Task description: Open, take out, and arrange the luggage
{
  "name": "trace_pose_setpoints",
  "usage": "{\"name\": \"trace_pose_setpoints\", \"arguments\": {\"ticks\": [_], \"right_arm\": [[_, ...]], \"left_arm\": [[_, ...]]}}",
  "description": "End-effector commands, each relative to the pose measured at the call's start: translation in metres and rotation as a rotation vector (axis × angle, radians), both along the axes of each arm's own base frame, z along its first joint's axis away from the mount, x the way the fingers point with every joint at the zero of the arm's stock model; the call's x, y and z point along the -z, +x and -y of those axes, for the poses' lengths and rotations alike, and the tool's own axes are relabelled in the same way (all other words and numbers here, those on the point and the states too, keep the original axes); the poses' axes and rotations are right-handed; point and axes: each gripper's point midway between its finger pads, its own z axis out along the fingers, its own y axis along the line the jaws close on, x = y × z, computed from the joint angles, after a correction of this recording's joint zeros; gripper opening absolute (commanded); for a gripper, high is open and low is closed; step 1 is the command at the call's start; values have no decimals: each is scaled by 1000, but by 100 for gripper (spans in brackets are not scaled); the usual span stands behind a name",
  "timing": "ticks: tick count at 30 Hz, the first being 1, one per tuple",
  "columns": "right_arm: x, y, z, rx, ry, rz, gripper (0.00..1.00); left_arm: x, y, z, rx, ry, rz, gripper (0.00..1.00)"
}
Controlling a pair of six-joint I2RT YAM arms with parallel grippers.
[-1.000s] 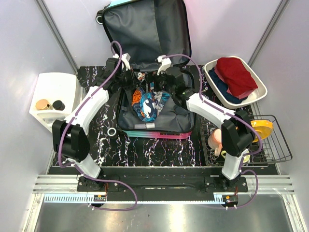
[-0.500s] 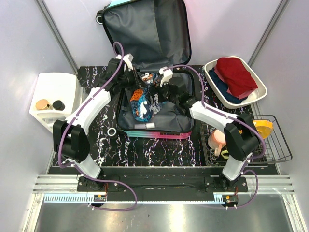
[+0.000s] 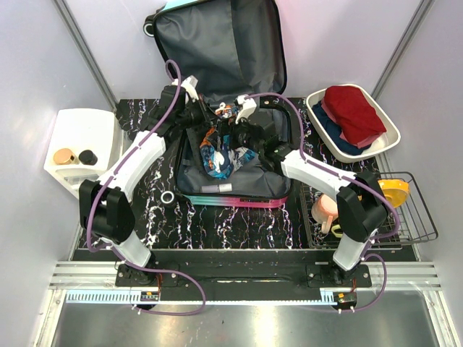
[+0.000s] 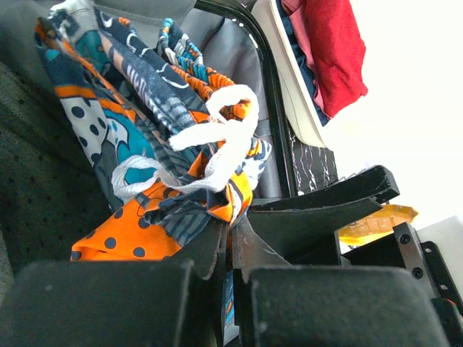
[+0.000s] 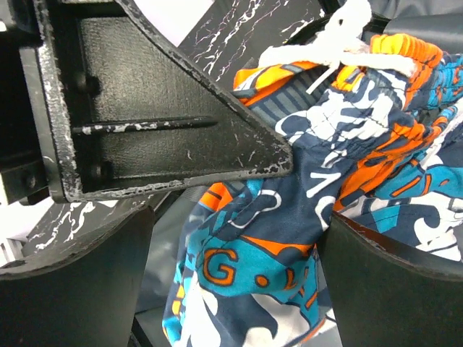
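The luggage lies open on the table: its lid (image 3: 217,43) leans against the back wall and its grey-lined base (image 3: 264,181) sits flat. Navy, orange and teal patterned shorts (image 3: 217,148) with a white drawstring (image 4: 217,137) hang bunched over the base. My left gripper (image 3: 208,119) is shut on the shorts' waistband (image 4: 230,230). My right gripper (image 3: 237,134) stands open right beside it, with the hanging shorts (image 5: 253,267) between its spread fingers (image 5: 394,278). The left gripper's finger (image 5: 166,116) shows close above in the right wrist view.
A white oval tub (image 3: 391,137) holding red and dark blue clothes stands at the back right. A wire basket (image 3: 419,217) with yellow and pink items is at the right. A white shelf (image 3: 83,126) with two small jars is at the left. A small ring (image 3: 168,196) lies by the case.
The shorts, already held bunched a second ago, are still lifted and bunched toward the back by my left gripper. My right gripper has moved slightly toward the front around them.
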Motion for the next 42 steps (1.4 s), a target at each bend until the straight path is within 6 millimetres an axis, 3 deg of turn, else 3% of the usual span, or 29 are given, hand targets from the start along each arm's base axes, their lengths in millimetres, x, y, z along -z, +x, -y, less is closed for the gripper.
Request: {"name": "trace_pose_setpoints", "arguments": {"ticks": [1,5,6,10,15,17,20,21,24,25,27,29,30,32,33,34,42], "right_arm": [[-27,-1,-1,38,81,20,100],[-12,20,18,227,-6,11,100],[0,25,20,254,-31,-6,100],[0,41,19,310,-24,29,100],[-3,51,9,302,-40,100,100],[-6,54,13,319,-54,127,94],[-17,52,19,312,-86,183,63],[-20,51,21,309,-97,201,41],[-27,43,29,289,-143,236,12],[-28,41,33,288,-157,242,0],[-40,36,42,273,-172,274,0],[-54,35,56,261,-167,294,0],[-56,36,64,259,-173,286,0],[-71,43,88,257,-154,288,0],[-73,44,98,258,-160,273,0],[-78,45,106,254,-154,271,0],[-148,60,223,358,-10,238,0]], "left_arm": [[-47,-5,3,4,-89,108,0],[-58,-9,5,4,-155,111,0],[-60,-9,6,4,-168,109,0],[-72,-12,8,-1,-217,97,0],[-71,-14,8,-18,-246,68,0],[-70,-16,7,-25,-244,61,0],[-68,-18,4,-36,-236,55,0],[-68,-18,4,-36,-234,53,0],[-71,-18,2,-36,-232,64,0],[-73,-18,1,-30,-224,76,4],[-80,-18,-1,-12,-206,110,31],[-84,-20,-5,5,-186,133,47],[-88,-19,-7,17,-157,170,62],[-89,-20,-15,27,-129,184,75],[-90,-20,-19,37,-99,207,93],[-91,-20,-25,39,-83,219,99],[-77,-22,-52,35,10,221,99]]}}
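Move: My left hand still pinches the patterned shorts, whose middle hangs some 7 cm below it, about 3 cm to its right and 2 cm nearer. From my open right hand their middle is about 5 cm down, 1 cm ahead and 1 cm left. From that hand the white basin lies about 40 cm right, 5 cm ahead and 16 cm lower; the white tube in the suitcase is 15 cm back, 3 cm left and 18 cm lower. I work my right hand forward and down about 5 cm into the hanging shorts, turning it some 15 degrees clockwise, and shut its fingers on the cloth. My left hand lifts slightly as it holds on, then opens wide, lets go and backs off up and to the left. With my right I carry the shorts quickly right, roughly 18 cm, rising and reaching forward, towards the basin. ##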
